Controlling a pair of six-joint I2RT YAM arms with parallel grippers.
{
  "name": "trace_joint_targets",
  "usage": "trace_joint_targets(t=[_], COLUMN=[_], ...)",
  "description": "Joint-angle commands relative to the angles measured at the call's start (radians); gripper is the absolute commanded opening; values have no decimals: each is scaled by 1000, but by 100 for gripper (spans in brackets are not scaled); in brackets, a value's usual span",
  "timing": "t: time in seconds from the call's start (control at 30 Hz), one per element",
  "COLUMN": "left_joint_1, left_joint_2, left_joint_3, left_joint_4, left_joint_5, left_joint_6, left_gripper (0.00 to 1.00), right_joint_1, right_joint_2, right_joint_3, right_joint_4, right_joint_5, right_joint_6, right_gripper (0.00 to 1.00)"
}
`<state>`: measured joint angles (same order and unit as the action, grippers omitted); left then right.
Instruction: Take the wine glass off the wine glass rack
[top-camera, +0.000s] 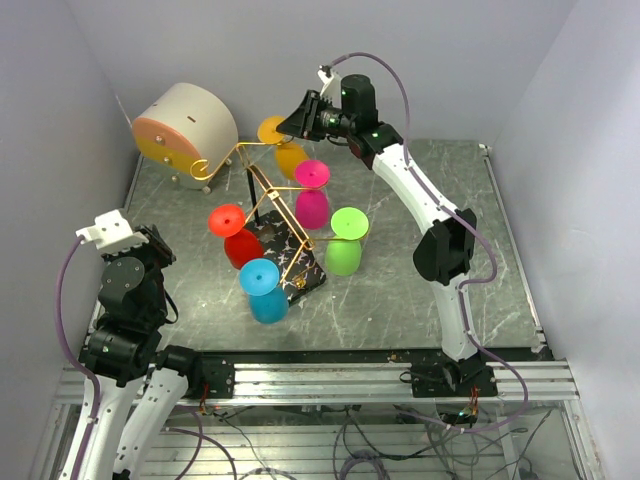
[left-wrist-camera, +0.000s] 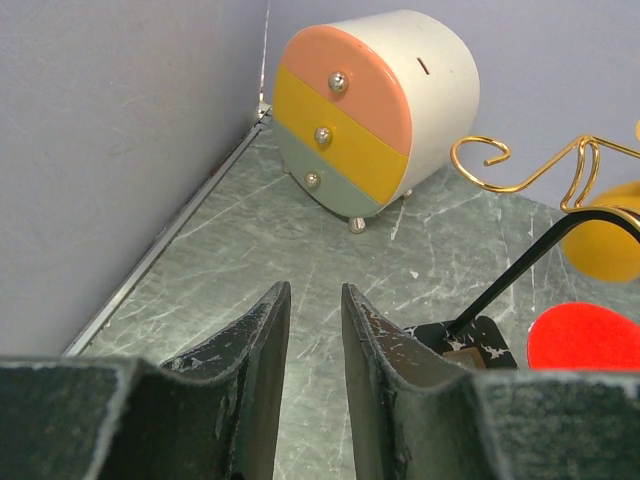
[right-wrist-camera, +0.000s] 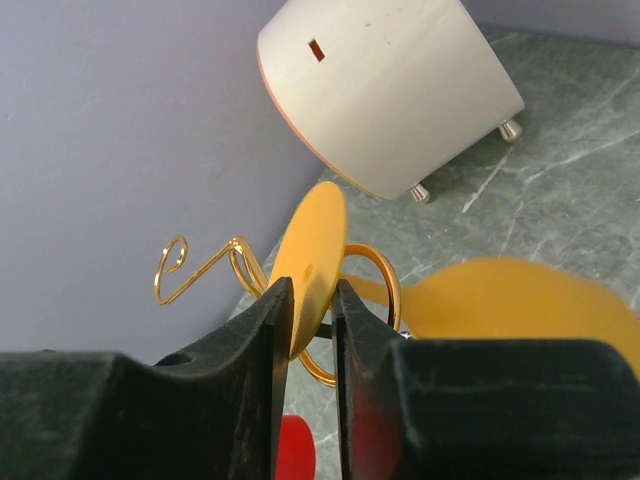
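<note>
The wine glass rack (top-camera: 268, 195) is a gold wire stand with a black post on a black veined base (top-camera: 297, 268). Several coloured glasses hang from it upside down. The orange wine glass hangs at the far arm, its round foot (top-camera: 272, 130) above its bowl (top-camera: 291, 160). My right gripper (top-camera: 296, 122) is at that foot. In the right wrist view the gripper (right-wrist-camera: 311, 300) is closing on the edge of the foot disc (right-wrist-camera: 315, 240), with the bowl (right-wrist-camera: 510, 300) to the right. My left gripper (left-wrist-camera: 315, 300) hangs open above the table left of the rack, holding nothing.
A round beige drum (top-camera: 185, 125) with an orange, yellow and green drawer face stands at the back left, close to a rack scroll (top-camera: 203, 168). Pink (top-camera: 312, 190), green (top-camera: 346, 240), red (top-camera: 235, 235) and blue (top-camera: 263, 290) glasses hang around the rack. Walls close in on the left and behind.
</note>
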<state>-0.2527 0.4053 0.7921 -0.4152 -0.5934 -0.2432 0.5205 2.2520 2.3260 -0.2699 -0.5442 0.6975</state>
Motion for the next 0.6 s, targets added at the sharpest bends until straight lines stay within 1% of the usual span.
trace_joint_targets(t=[0.0, 0.13, 0.37, 0.47, 0.57], left_joint_1=[-5, -5, -5, -5, -5], left_joint_2=[7, 5, 1, 4, 4], left_joint_3=[-4, -4, -5, -5, -5], left_joint_4=[31, 32, 31, 32, 32], left_joint_5=[17, 15, 13, 15, 13], left_joint_6=[7, 7, 7, 6, 7], left_gripper=[38, 39, 38, 38, 39], right_joint_1=[6, 1, -21, -22, -56], right_joint_2=[-26, -52, -121, -158, -184], right_joint_3=[-20, -65, -197, -259, -287], right_joint_4=[11, 48, 178, 227, 239], right_joint_5=[16, 38, 48, 65, 72], right_joint_6=[13, 40, 112, 143, 161], right_gripper=[20, 11, 0, 0, 0])
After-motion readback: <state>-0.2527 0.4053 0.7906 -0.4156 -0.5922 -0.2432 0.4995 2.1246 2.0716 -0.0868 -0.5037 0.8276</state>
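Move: The right fingers already straddle the edge of the yellow wine glass's foot, its middle about 3 cm to their left at hand height, bowl hanging below. The pink glass hangs about 8 cm back, 6 cm right and 12 cm lower; the cream drum stands some 23 cm left, 4 cm farther out and 18 cm lower. From the left hand, the foot is about 24 cm ahead, 22 cm right, roughly level. The right fingers close, pinching the yellow glass's foot, then draw about 2 cm right, wrist turning slightly clockwise. ##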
